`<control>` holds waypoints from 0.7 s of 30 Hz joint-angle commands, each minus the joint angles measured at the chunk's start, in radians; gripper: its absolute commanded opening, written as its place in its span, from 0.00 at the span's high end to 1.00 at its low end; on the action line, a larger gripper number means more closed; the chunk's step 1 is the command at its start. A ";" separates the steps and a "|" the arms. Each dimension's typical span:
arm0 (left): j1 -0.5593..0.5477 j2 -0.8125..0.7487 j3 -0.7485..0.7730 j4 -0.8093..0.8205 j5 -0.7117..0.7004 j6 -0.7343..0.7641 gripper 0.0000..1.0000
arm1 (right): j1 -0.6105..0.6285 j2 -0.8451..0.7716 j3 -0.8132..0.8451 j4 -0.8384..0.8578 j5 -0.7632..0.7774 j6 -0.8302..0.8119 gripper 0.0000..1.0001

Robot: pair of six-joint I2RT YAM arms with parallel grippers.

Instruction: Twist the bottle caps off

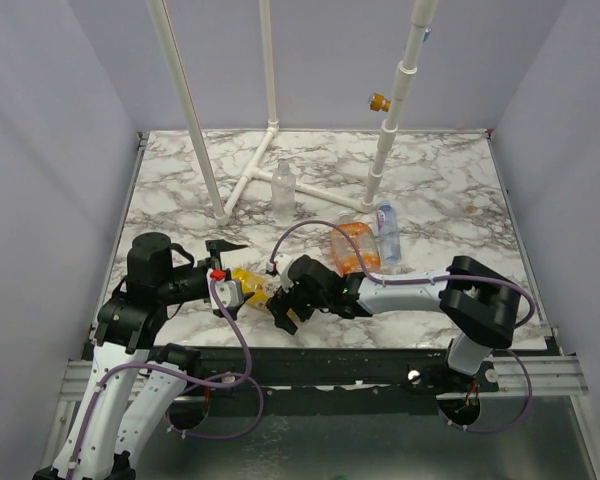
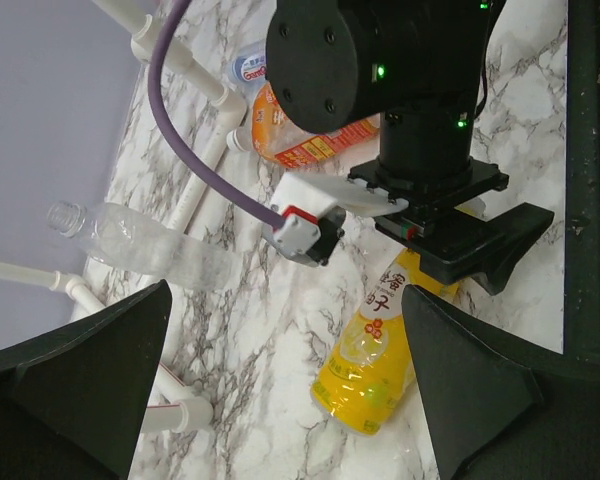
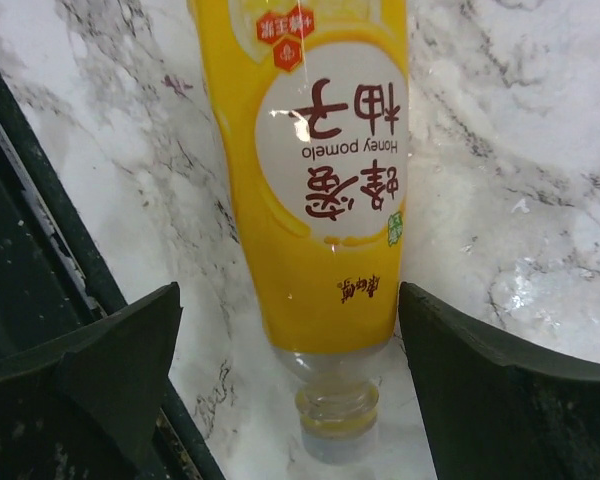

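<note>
A slender yellow-orange bottle point(image 3: 320, 170) lies on the marble near the front edge, its neck pointing toward the arms. A pale cap point(image 3: 332, 445) sits on that neck. My right gripper point(image 3: 288, 335) is open, one finger on either side of the bottle's shoulder, neither touching it. My left gripper point(image 2: 285, 295) is open too, hovering over the base end of the same bottle point(image 2: 375, 350). Behind them are the squat orange bottle point(image 1: 352, 245), lying, and the blue-labelled clear one point(image 1: 387, 232). The small clear bottle point(image 1: 283, 190) stands upright, its mouth point(image 2: 65, 215) looking open.
The white pipe frame point(image 1: 250, 180) stands across the back of the table, with a yellow-orange knob point(image 1: 379, 101) on its right post. A small yellowish piece point(image 1: 471, 208) lies at the far right. The black front rail point(image 3: 40, 260) runs close beside the right gripper.
</note>
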 commanded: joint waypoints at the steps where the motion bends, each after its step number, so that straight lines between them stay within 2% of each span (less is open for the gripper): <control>1: -0.003 0.000 -0.004 -0.031 0.041 0.037 0.01 | 0.012 0.086 0.042 0.013 0.018 -0.026 0.10; 7: -0.004 0.000 -0.006 -0.079 0.039 0.105 0.01 | 0.012 0.119 0.055 0.018 0.054 -0.029 0.26; 8: -0.003 -0.002 -0.009 -0.108 0.039 0.147 0.01 | 0.013 0.112 0.051 0.021 0.062 -0.025 0.32; 11: -0.004 -0.011 -0.022 -0.189 0.036 0.260 0.01 | 0.012 0.078 0.049 0.003 0.106 -0.010 0.57; 12: -0.004 -0.018 -0.027 -0.202 0.038 0.287 0.01 | 0.012 0.064 0.051 -0.008 0.113 -0.011 0.60; 21: -0.003 0.014 -0.028 -0.255 0.044 0.409 0.01 | 0.013 -0.100 0.101 -0.141 0.110 -0.027 0.61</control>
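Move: The yellow bottle lies with its neck by the open right fingers; its middle is about 6 cm left of the right hand, 4 cm farther out and 2 cm lower. The orange bottle lies roughly 17 cm right and 16 cm ahead of that hand, the clear bottle about 30 cm straight ahead. From the left hand, the yellow bottle's middle lies about 4 cm ahead, 2 cm right and 23 cm below. Lower the open right gripper about 2 cm over the yellow bottle's neck end, edging left and forward, and close the fingers across the body just behind the shoulder; then, with that grip, raise it about 4 cm. Meanwhile bring the empty left gripper down 3–4 cm and back a little, tipping its fingers slightly more downward and keeping them wide open. ##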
